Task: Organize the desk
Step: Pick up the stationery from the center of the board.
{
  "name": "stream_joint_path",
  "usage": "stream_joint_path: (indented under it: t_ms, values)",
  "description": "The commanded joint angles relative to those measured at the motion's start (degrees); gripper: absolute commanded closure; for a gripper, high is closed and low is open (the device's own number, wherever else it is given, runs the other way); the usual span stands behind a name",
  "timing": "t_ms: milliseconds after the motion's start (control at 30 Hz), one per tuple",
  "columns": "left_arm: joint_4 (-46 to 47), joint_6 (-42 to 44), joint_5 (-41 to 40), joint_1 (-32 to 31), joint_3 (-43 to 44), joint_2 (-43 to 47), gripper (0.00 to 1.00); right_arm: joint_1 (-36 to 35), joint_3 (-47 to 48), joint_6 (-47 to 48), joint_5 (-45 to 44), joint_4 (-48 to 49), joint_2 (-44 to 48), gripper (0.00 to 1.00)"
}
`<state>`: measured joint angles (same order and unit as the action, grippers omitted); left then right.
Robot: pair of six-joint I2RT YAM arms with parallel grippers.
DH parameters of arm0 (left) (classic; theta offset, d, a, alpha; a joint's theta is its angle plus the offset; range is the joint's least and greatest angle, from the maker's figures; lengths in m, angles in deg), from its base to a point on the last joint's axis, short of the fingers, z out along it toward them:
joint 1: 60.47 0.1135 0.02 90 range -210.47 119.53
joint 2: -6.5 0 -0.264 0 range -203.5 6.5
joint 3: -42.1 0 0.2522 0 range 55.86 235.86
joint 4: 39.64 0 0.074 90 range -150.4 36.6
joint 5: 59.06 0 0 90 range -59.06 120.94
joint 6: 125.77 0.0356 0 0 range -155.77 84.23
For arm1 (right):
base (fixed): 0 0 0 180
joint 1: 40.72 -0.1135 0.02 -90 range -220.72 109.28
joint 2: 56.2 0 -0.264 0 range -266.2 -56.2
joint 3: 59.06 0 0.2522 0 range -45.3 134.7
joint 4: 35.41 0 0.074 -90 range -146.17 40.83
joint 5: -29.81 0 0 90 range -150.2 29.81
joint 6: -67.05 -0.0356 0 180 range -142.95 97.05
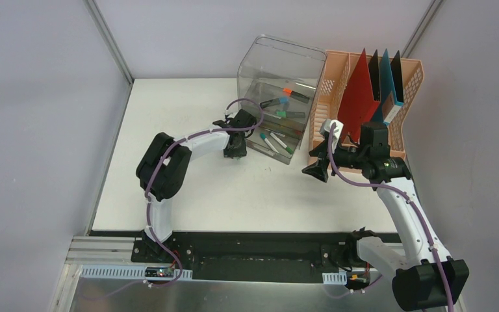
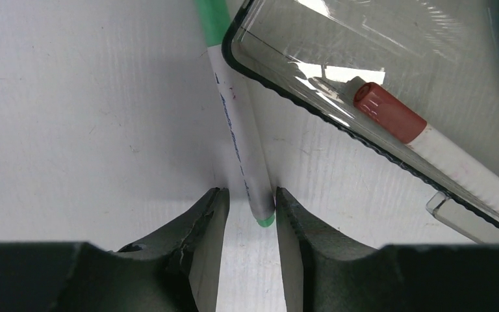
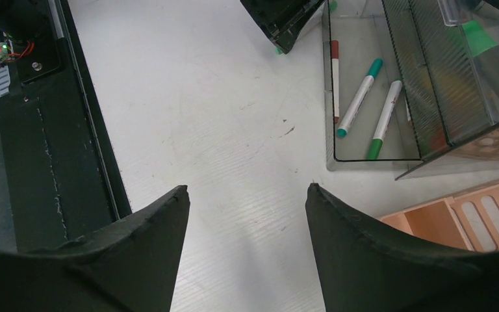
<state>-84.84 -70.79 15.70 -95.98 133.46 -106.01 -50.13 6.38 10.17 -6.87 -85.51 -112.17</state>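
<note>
The white desk (image 1: 234, 195) carries a clear plastic bin (image 1: 279, 97) with several markers inside. A white marker with a green cap (image 2: 237, 136) lies on the desk just outside the bin's corner. My left gripper (image 2: 252, 195) is low over the desk, open, its jaws on either side of that marker's tail end. The right finger touches the barrel and a gap shows at the left finger. In the top view the left gripper (image 1: 235, 151) is at the bin's front left corner. My right gripper (image 3: 247, 188) hangs open over bare desk, holding nothing.
An orange file tray (image 1: 338, 71) with red, black and blue folders stands right of the bin, close behind the right gripper (image 1: 316, 170). A red-capped marker (image 2: 390, 114) lies inside the bin wall. The black front rail (image 3: 52, 162) runs along the desk's near edge.
</note>
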Motion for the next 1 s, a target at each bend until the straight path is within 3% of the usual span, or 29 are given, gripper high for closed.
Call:
stream_joint_path:
  t_ms: [0, 233, 567, 967]
  values:
    - [0.0, 0.2, -1.5, 1.0, 1.3, -0.6, 0.66, 0.5, -0.2, 1.0, 2.4, 0.5, 1.4, 0.31]
    - [0.0, -0.2, -1.9, 1.6, -0.2, -0.5, 0.72, 0.6, -0.2, 0.9, 2.6, 0.5, 1.4, 0.31]
    - [0.4, -0.1, -2.3, 1.8, -3.0, 1.9, 0.99, 0.9, -0.2, 0.9, 2.8, 0.5, 1.5, 0.31]
    - [2.7, -1.6, -4.9, 1.8, -13.4, 15.2, 1.0, 1.2, -0.2, 0.8, 3.0, 0.4, 1.6, 0.31]
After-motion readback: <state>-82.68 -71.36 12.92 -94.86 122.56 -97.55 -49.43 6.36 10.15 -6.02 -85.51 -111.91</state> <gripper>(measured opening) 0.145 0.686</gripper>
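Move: The green-capped marker already has its bare tail end between the left hand's open fingers; its middle lies about 5 cm ahead, 1 cm to the left and 1 cm below. The clear box's open drawer has its near-left corner some 6 cm ahead and 1 cm right, its middle 5 cm ahead and 11 cm right, and a red-capped marker inside about 4 cm ahead, 9 cm right. From the right hand, the green-capped marker is roughly 18 cm ahead, 23 cm left, 20 cm below. The green-capped marker's tail end is pinched between the left hand's fingertips, which close from about a third open as the hand eases some 1 cm left. Still holding it, the hand then draws back and left by about 4 cm, nearly level and picking up speed, away from the drawer corner. ##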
